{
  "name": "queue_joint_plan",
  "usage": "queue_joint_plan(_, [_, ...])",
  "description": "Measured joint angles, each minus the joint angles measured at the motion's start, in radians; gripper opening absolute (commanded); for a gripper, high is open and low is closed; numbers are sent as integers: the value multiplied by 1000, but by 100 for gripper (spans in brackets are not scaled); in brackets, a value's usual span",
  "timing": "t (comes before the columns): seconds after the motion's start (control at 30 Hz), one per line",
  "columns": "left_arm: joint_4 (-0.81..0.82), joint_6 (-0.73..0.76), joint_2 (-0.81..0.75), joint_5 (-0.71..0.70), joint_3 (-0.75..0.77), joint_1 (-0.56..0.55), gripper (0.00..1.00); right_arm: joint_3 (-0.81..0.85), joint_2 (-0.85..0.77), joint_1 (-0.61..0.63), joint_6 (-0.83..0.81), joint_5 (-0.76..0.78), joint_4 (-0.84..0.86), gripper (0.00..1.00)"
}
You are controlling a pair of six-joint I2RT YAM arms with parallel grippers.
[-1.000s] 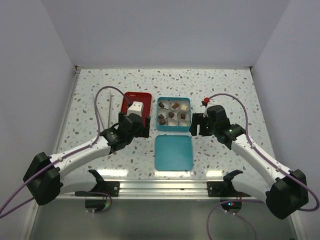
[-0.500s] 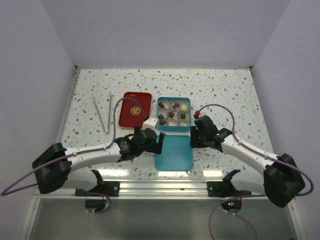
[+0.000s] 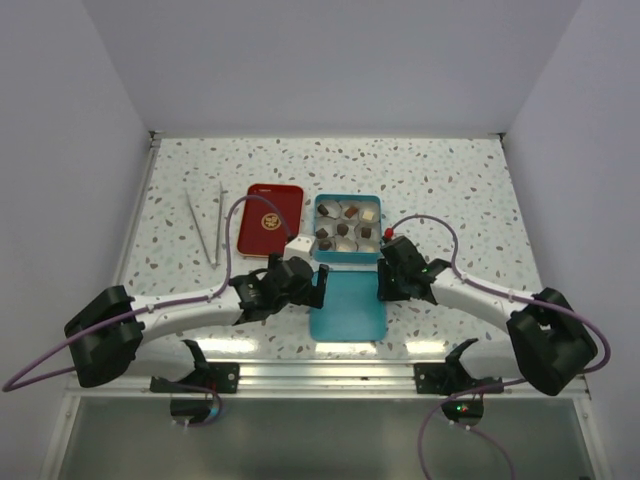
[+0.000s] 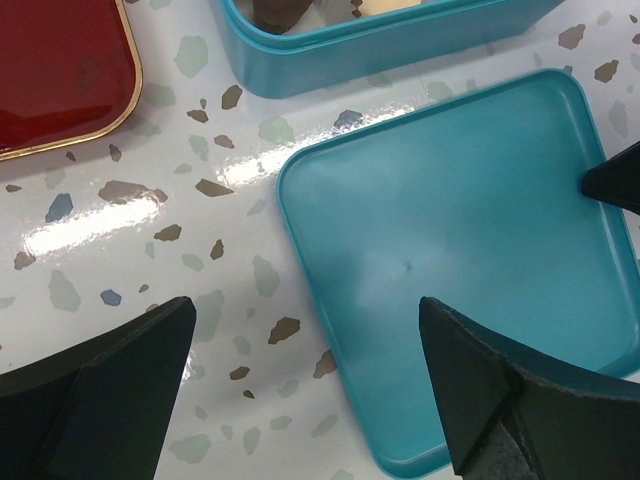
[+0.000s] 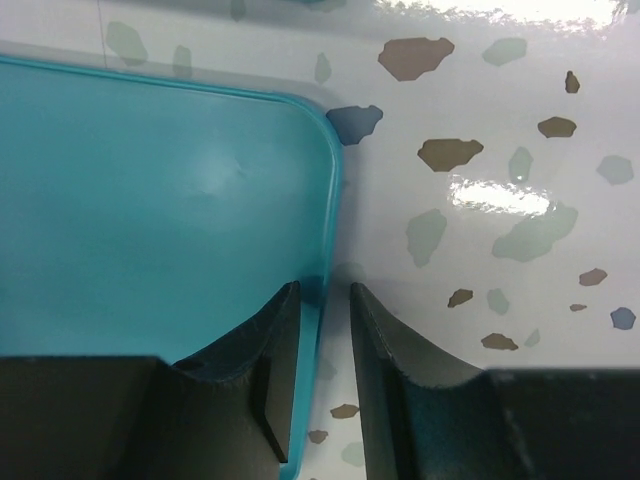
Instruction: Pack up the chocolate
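Observation:
Several chocolate point(image 3: 343, 229) pieces, dark brown and cream, sit in paper cups inside the teal tin point(image 3: 347, 254). The tin's teal lid point(image 3: 347, 308) lies flat on the table just in front of it. My left gripper point(image 3: 318, 286) point(image 4: 307, 305) is wide open over the lid's point(image 4: 460, 240) left edge, one finger above the table and the other above the lid. My right gripper point(image 3: 384, 283) point(image 5: 325, 290) has narrowed onto the lid's point(image 5: 150, 220) right rim, one finger inside it and one outside. A tip of the right gripper shows in the left wrist view.
A red tray point(image 3: 270, 220) point(image 4: 60, 70) with a gold emblem lies left of the tin point(image 4: 400, 40). Metal tweezers point(image 3: 205, 228) lie further left. Both arms reach in low from the near edge, and grey walls close the table on three sides.
Both arms drew back from the tin and tray to the lid. In the last half second the right gripper slid onto the lid's right rim and its jaws narrowed. The left stayed open.

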Motion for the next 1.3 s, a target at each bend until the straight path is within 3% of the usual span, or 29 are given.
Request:
queue_joint_plan(0.47, [-63, -26, -87, -25, -35, 0, 100, 15, 51, 12, 22, 55, 33, 21])
queue_joint_plan(0.7, [-90, -26, -117, -40, -36, 0, 100, 15, 51, 11, 36, 80, 23, 0])
queue_joint_plan(1.07, [-125, -42, -150, -44, -39, 0, 100, 30, 50, 11, 39, 83, -1, 0])
queue_joint_plan(1.3, [-99, -27, -224, -21, -52, 0, 100, 50, -174, 11, 36, 120, -135, 0])
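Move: The right hand sits straddling the right edge of the blue lid, whose middle is about 9 cm to its left, 4 cm nearer the base and a centimetre below. The chocolate box stands some 15 cm ahead and 9 cm to its left. From the empty left hand the lid's middle lies about 11 cm right, 4 cm back and 6 cm below, the box 15 cm ahead and 11 cm right, and the red tray 16 cm ahead and 7 cm left. The right hand eases about 1 cm forward and barely lower along the blue lid's right edge while its partly closed fingers shut and pinch the rim, then it climbs some 5 cm with the lid in its grip, drifting a little to the right. Meanwhile the left hand, still wide open and empty, draws off leftward from the lid by nearly 3 cm, edging back a bit, and at the end rises to about 3 cm above where it began. ##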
